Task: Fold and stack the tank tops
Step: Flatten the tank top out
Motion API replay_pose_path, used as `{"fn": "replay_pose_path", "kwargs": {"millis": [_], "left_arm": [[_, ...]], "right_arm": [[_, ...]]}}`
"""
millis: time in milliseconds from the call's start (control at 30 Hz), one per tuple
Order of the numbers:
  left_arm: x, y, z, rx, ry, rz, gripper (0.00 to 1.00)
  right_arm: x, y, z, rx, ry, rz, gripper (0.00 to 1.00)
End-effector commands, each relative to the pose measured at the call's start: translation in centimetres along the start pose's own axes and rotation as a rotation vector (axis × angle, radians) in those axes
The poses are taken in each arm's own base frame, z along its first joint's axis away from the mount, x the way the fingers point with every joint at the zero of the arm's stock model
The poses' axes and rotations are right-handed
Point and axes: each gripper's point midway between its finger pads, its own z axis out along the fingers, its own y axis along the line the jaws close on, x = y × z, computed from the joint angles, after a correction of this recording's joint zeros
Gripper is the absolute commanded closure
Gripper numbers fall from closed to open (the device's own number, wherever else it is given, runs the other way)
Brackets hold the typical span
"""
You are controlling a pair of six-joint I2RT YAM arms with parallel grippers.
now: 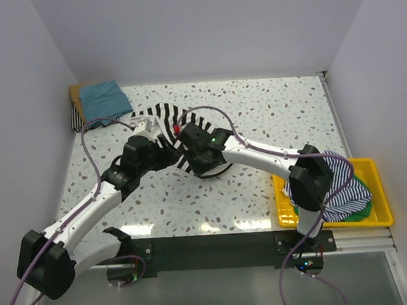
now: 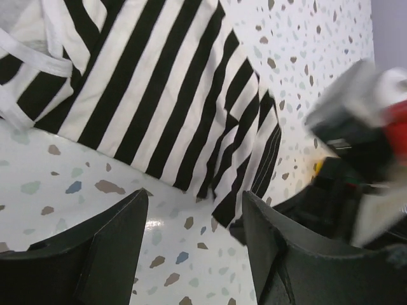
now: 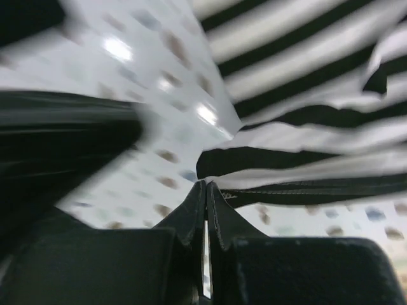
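Observation:
A black-and-white striped tank top (image 1: pixel 161 118) lies spread on the speckled table (image 1: pixel 256 115), filling the upper part of the left wrist view (image 2: pixel 159 89). My left gripper (image 2: pixel 194 203) is open just off its lower hem, with bare table and a corner of the garment showing between the fingers. My right gripper (image 3: pixel 206 184) is shut, its tips pinching the edge of that striped tank top (image 3: pixel 305 140) at a corner of the hem. Both wrists meet over the garment in the top view. A folded teal-blue tank top (image 1: pixel 104 98) rests on a tan one (image 1: pixel 75 95) at the far left corner.
A yellow tray (image 1: pixel 374 167) at the near right holds another striped tank top (image 1: pixel 344 185) over a green one (image 1: pixel 361 213). The right arm's elbow (image 1: pixel 309 177) hangs over the tray's left side. White walls close in the table at the back and sides.

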Motion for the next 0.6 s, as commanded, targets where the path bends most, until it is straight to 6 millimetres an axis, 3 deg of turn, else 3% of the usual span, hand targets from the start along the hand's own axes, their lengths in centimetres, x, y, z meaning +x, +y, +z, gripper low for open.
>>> {"fn": "replay_pose_path", "kwargs": {"millis": [0, 33, 67, 100, 133, 167, 267, 300, 333, 367, 400, 433, 467, 500, 533, 567], "left_arm": [[-3.7, 1.5, -2.3, -0.06, -0.145, -0.05, 0.35], [-4.4, 1.9, -2.9, -0.075, -0.169, -0.058, 0.35], [-5.9, 2.5, -4.1, -0.099, -0.226, -0.073, 0.35], [-6.8, 2.7, -4.8, -0.112, -0.256, -0.076, 0.34], [-7.5, 3.4, -5.6, -0.15, -0.286, -0.072, 0.34], [-9.0, 2.7, -6.8, -0.139, -0.338, -0.069, 0.34], [-10.6, 1.9, -7.9, -0.137, -0.379, -0.049, 0.32], [-10.7, 1.6, -7.8, -0.124, -0.374, -0.045, 0.33], [-10.6, 1.1, -7.5, -0.104, -0.362, -0.04, 0.33], [-9.9, 0.8, -6.9, -0.079, -0.33, -0.043, 0.33], [-9.5, 0.7, -6.4, -0.065, -0.309, -0.044, 0.34], [-8.9, 0.3, -5.8, -0.031, -0.285, -0.048, 0.35], [-7.2, 1.3, -4.5, -0.046, -0.234, -0.058, 0.37], [-6.1, 1.8, -3.9, -0.049, -0.201, -0.067, 0.37], [-5.1, 2.1, -3.3, -0.046, -0.171, -0.075, 0.38], [-3.2, 3.4, -2.1, -0.071, -0.122, -0.093, 0.39]], "right_arm": [[-7.7, 7.8, -6.5, -0.269, -0.186, 0.005, 1.0], [-10.7, 9.4, -8.4, -0.321, -0.249, 0.011, 1.0], [-11.6, 9.8, -9.0, -0.325, -0.251, 0.024, 1.0], [-12.7, 9.9, -9.9, -0.324, -0.272, 0.03, 1.0], [-15.8, 9.6, -11.7, -0.298, -0.356, 0.05, 1.0], [-16.2, 8.7, -12.4, -0.269, -0.353, 0.065, 1.0], [-19.3, 2.8, -14.2, -0.243, -0.411, 0.231, 1.0], [-20.2, -1.4, -14.3, -0.22, -0.429, 0.313, 1.0], [-18.4, -3.9, -11.9, -0.17, -0.373, 0.355, 1.0], [-18.5, -6.3, -13.6, -0.142, -0.437, 0.404, 1.0], [-17.8, -10.1, -13.0, -0.094, -0.437, 0.474, 1.0], [-14.4, -11.9, -9.8, -0.051, -0.347, 0.511, 1.0], [-13.7, -13.1, -10.8, -0.053, -0.382, 0.54, 1.0], [-12.3, -15.2, -10.0, -0.015, -0.37, 0.582, 1.0], [-8.5, -15.8, -7.4, 0.016, -0.287, 0.604, 1.0], [-7.4, -16.6, -6.8, 0.041, -0.292, 0.628, 1.0]]}}
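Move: The right hand already pinches a hem corner of the striped tank top, about 7 cm above the table; the open patch the corner is taken towards lies some 15 cm ahead and 12 cm to its right. The tank top's body lies about 12 cm ahead and 5 cm left of this hand, its strap end roughly 16 cm ahead and 17 cm left. From the empty left hand that patch is about 8 cm ahead, 20 cm right and 14 cm below. Up and to the left first, the right hand swings the pinched hem corner quickly, rising about 20 cm, then carries it forward and whips back right and down towards the open patch, turning clockwise, fingers still shut on the cloth. The left hand, open and empty, pulls away leftward and up by several centimetres, then sinks a little. ##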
